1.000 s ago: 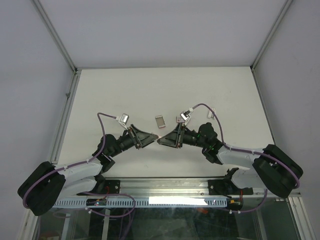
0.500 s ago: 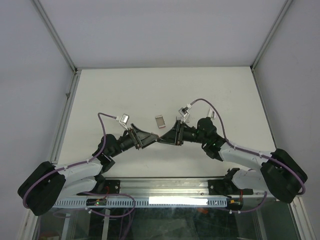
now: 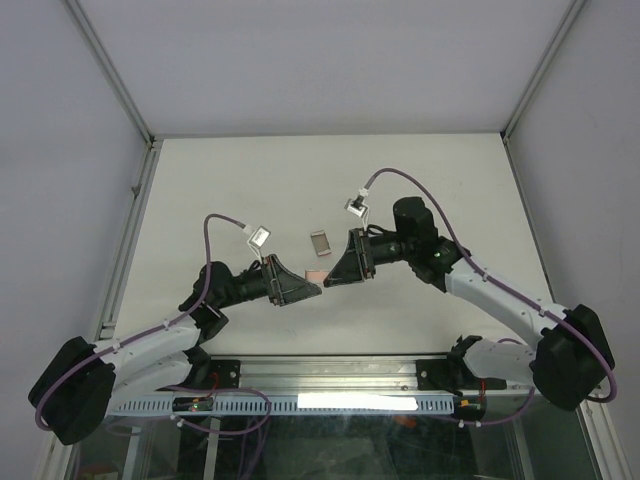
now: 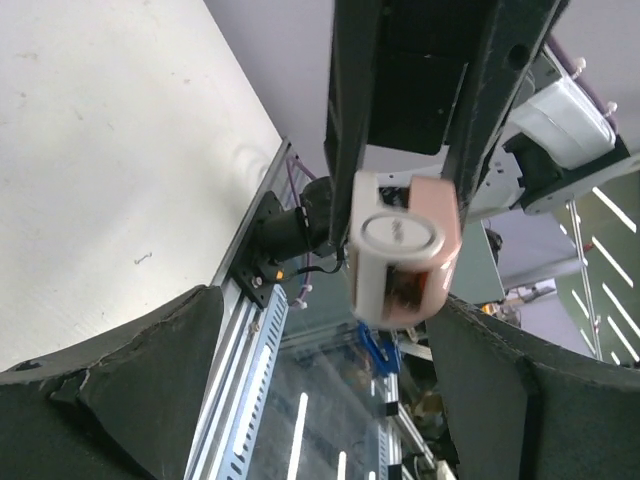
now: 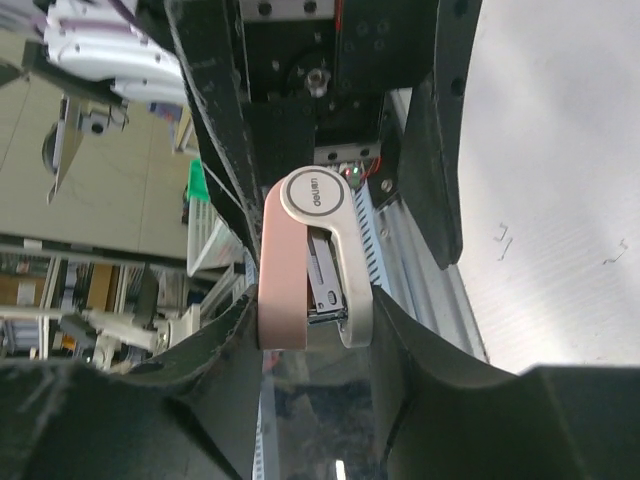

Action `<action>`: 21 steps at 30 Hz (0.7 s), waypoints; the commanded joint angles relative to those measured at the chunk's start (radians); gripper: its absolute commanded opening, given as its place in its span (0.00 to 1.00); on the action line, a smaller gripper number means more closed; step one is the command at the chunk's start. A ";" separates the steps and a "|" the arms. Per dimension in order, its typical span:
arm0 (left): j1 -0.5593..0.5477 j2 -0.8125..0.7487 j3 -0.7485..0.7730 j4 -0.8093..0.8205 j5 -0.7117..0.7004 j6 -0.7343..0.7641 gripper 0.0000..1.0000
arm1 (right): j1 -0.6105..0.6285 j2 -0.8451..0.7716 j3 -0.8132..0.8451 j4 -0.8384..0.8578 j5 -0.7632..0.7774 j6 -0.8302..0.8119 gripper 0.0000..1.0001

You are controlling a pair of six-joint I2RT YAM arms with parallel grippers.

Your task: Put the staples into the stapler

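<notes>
The small stapler, one half pale pink and one white, hangs above the table's middle between the two gripper tips. My right gripper is shut on the stapler, pink side against one finger and white side against the other, with the metal staple channel showing between the halves. My left gripper faces it with jaws spread wide, and the stapler sits just ahead of them without touching either finger. The staples box lies flat on the table just behind both grippers.
The white table is walled on the left, right and back. An aluminium rail with both arm bases runs along the near edge. Purple cables loop above each wrist.
My left jaws have spread wide and let go of the stapler. The right arm has lifted and swung toward the back, keeping the stapler in its grip.
</notes>
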 commanded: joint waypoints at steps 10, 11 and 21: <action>-0.003 0.044 0.146 -0.087 0.206 0.135 0.57 | 0.003 0.058 0.116 -0.252 -0.159 -0.218 0.00; -0.007 0.048 0.151 -0.096 0.212 0.144 0.56 | 0.003 0.061 0.123 -0.274 -0.160 -0.230 0.00; -0.025 0.067 0.192 -0.183 0.219 0.207 0.33 | 0.008 0.101 0.146 -0.338 -0.170 -0.285 0.00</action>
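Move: The stapler, which my right fingers already hold by its open end, has its middle about 3 cm above my open left fingers, 1 cm ahead and 1 cm to their right; from my right hand it lies some 2 cm left, level. The left fingers wait about 3 cm left of my right hand, 3 cm lower and 1 cm back. The open staple box lies on the table roughly 16 cm straight ahead of my left hand and 17 cm below it. I lower and draw back the stapler in my right hand about 3 cm, keeping its grip, while my left hand draws back some 2 cm, drifts right and lifts briefly before settling most of the way down again, yawing clockwise. The left fingers come around the stapler's round hinge end and close from wide open to pinch its sides. ##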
